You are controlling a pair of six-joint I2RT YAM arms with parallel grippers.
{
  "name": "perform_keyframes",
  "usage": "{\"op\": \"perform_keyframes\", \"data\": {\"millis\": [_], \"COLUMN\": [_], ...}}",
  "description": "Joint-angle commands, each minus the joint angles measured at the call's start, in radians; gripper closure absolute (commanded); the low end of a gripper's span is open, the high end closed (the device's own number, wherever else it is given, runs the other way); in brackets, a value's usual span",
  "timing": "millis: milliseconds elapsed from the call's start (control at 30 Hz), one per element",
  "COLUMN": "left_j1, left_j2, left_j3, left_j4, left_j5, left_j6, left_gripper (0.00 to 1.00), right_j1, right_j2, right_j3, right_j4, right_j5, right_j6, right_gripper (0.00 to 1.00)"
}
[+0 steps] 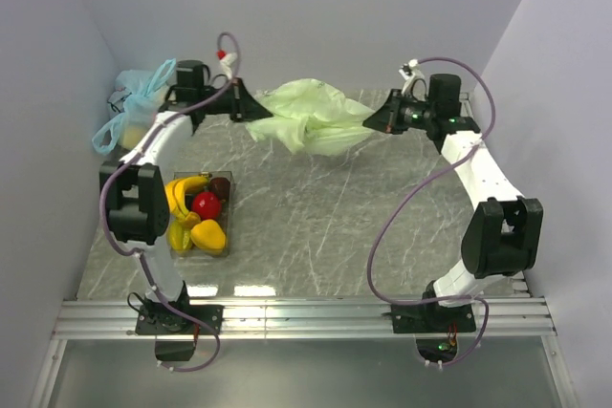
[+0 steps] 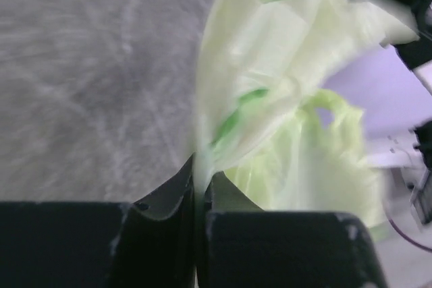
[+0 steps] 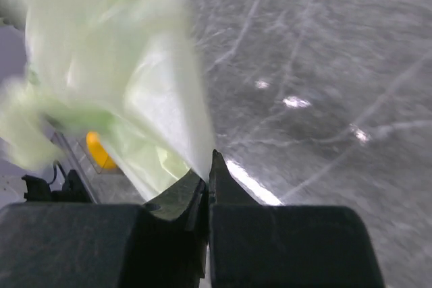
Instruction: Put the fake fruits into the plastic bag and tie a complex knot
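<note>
The plastic bag, pale green and crinkled, hangs stretched between my two grippers over the far middle of the table. My left gripper is shut on its left end, and in the left wrist view the bag's film runs down into the closed jaws. My right gripper is shut on its right end, with the bag pinched at the fingertips. The fake fruits lie in a clear tray at the left: banana bunch, red apple, yellow lumpy fruit, a dark piece.
A light blue knotted bag sits in the far left corner behind the left arm. White walls close in the table on the left, back and right. The grey marbled tabletop lies between the tray and the right arm.
</note>
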Motion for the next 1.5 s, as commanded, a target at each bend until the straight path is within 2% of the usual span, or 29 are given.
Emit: {"op": "perform_keyframes", "data": {"millis": [0, 33, 100, 200, 233, 300, 333, 400, 433, 467, 733, 833, 900, 967, 1000, 1133, 1200, 1233, 1367, 1467], "left_j1": [0.099, 0.101, 0.096, 0.095, 0.095, 0.095, 0.093, 0.093, 0.093, 0.093, 0.064, -0.021, -0.121, -0.21, -0.236, -0.321, -0.348, -0.359, -0.384, -0.388], "left_j2": [-0.095, -0.094, -0.088, -0.1, -0.108, -0.144, -0.157, -0.195, -0.206, -0.216, -0.35, -0.405, -0.443, -0.463, -0.47, -0.416, -0.357, -0.335, -0.226, -0.183], "left_j3": [-0.004, 0.002, 0.011, 0.005, 0.002, -0.006, -0.009, -0.018, -0.018, -0.015, -0.027, -0.064, -0.121, -0.206, -0.236, -0.316, -0.322, -0.322, -0.303, -0.273], "left_j4": [-0.137, -0.221, -0.281, -0.346, -0.355, -0.383, -0.392, -0.416, -0.424, -0.436, -0.484, -0.531, -0.544, -0.495, -0.466, -0.335, -0.265, -0.24, -0.159, -0.182], "left_j5": [-0.104, -0.119, -0.159, -0.193, -0.205, -0.217, -0.239, -0.265, -0.292, -0.3, -0.404, -0.463, -0.524, -0.565, -0.629, -0.745, -0.786, -0.867, -0.992, -0.974], "left_j6": [0.187, 0.225, 0.319, 0.373, 0.391, 0.451, 0.472, 0.529, 0.531, 0.601, 0.756, 0.863, 0.939, 0.968, 0.966, 0.962, 0.948, 0.937, 0.931, 0.962], "left_gripper": [0.91, 0.89, 0.82, 0.64, 0.56, 0.48, 0.29, 0.26, 0.08, 0.01, 0.01, 0.01, 0.01, 0.01, 0.01, 0.01, 0.01, 0.01, 0.01, 0.03], "right_j1": [-0.071, -0.073, -0.071, -0.058, -0.055, -0.039, -0.033, -0.021, -0.019, -0.016, -0.002, 0.002, 0.002, 0.004, 0.004, 0.004, 0.002, 0.002, 0.005, 0.002], "right_j2": [-0.041, -0.048, -0.065, -0.079, -0.085, -0.091, -0.088, -0.082, -0.073, -0.072, -0.07, -0.055, -0.035, -0.021, -0.006, 0.034, 0.048, 0.051, 0.066, 0.099], "right_j3": [0.049, 0.04, -0.006, -0.047, -0.052, -0.054, -0.052, -0.052, -0.051, -0.052, -0.086, -0.089, -0.089, -0.081, -0.078, -0.042, -0.019, -0.014, 0.018, 0.061], "right_j4": [-0.164, -0.173, -0.147, -0.081, -0.071, -0.07, -0.081, -0.104, -0.11, -0.116, -0.124, -0.123, -0.121, -0.126, -0.13, -0.185, -0.225, -0.239, -0.317, -0.38], "right_j5": [-0.035, -0.043, -0.053, -0.057, -0.06, -0.043, -0.032, -0.014, -0.011, -0.011, 0.009, 0.015, 0.011, 0.003, 0.0, -0.026, -0.046, -0.05, -0.075, -0.096], "right_j6": [-0.069, -0.067, -0.019, 0.066, 0.077, 0.062, 0.048, 0.02, 0.019, 0.017, 0.022, 0.031, 0.04, 0.045, 0.043, 0.017, -0.01, -0.02, -0.099, -0.148], "right_gripper": [1.0, 1.0, 1.0, 1.0, 1.0, 1.0, 1.0, 1.0, 1.0, 1.0, 1.0, 1.0, 1.0, 1.0, 1.0, 1.0, 1.0, 1.0, 1.0, 1.0]}}
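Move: I have the pale green bag pinched in both hands, stretched between them at about hand height. Its middle is some 12 cm to the right of my left hand, level with it fore and aft and about 2 cm lower; from my right hand it is roughly 13 cm left, 2 cm ahead and 2 cm lower. The fruit box is about 20 cm left of my left hand, 10 cm back and 22 cm below. I draw my left hand about 8 cm left, opening its fingers wide to let go of the green bag, then swing it back and right towards the bag. I finish by lowering it, some 14 cm below where it began, its fingers tipped steeply down and spread at the bag's loose left end. My right hand keeps its pinch and lowers the bag about 7 cm, easing back 4. ##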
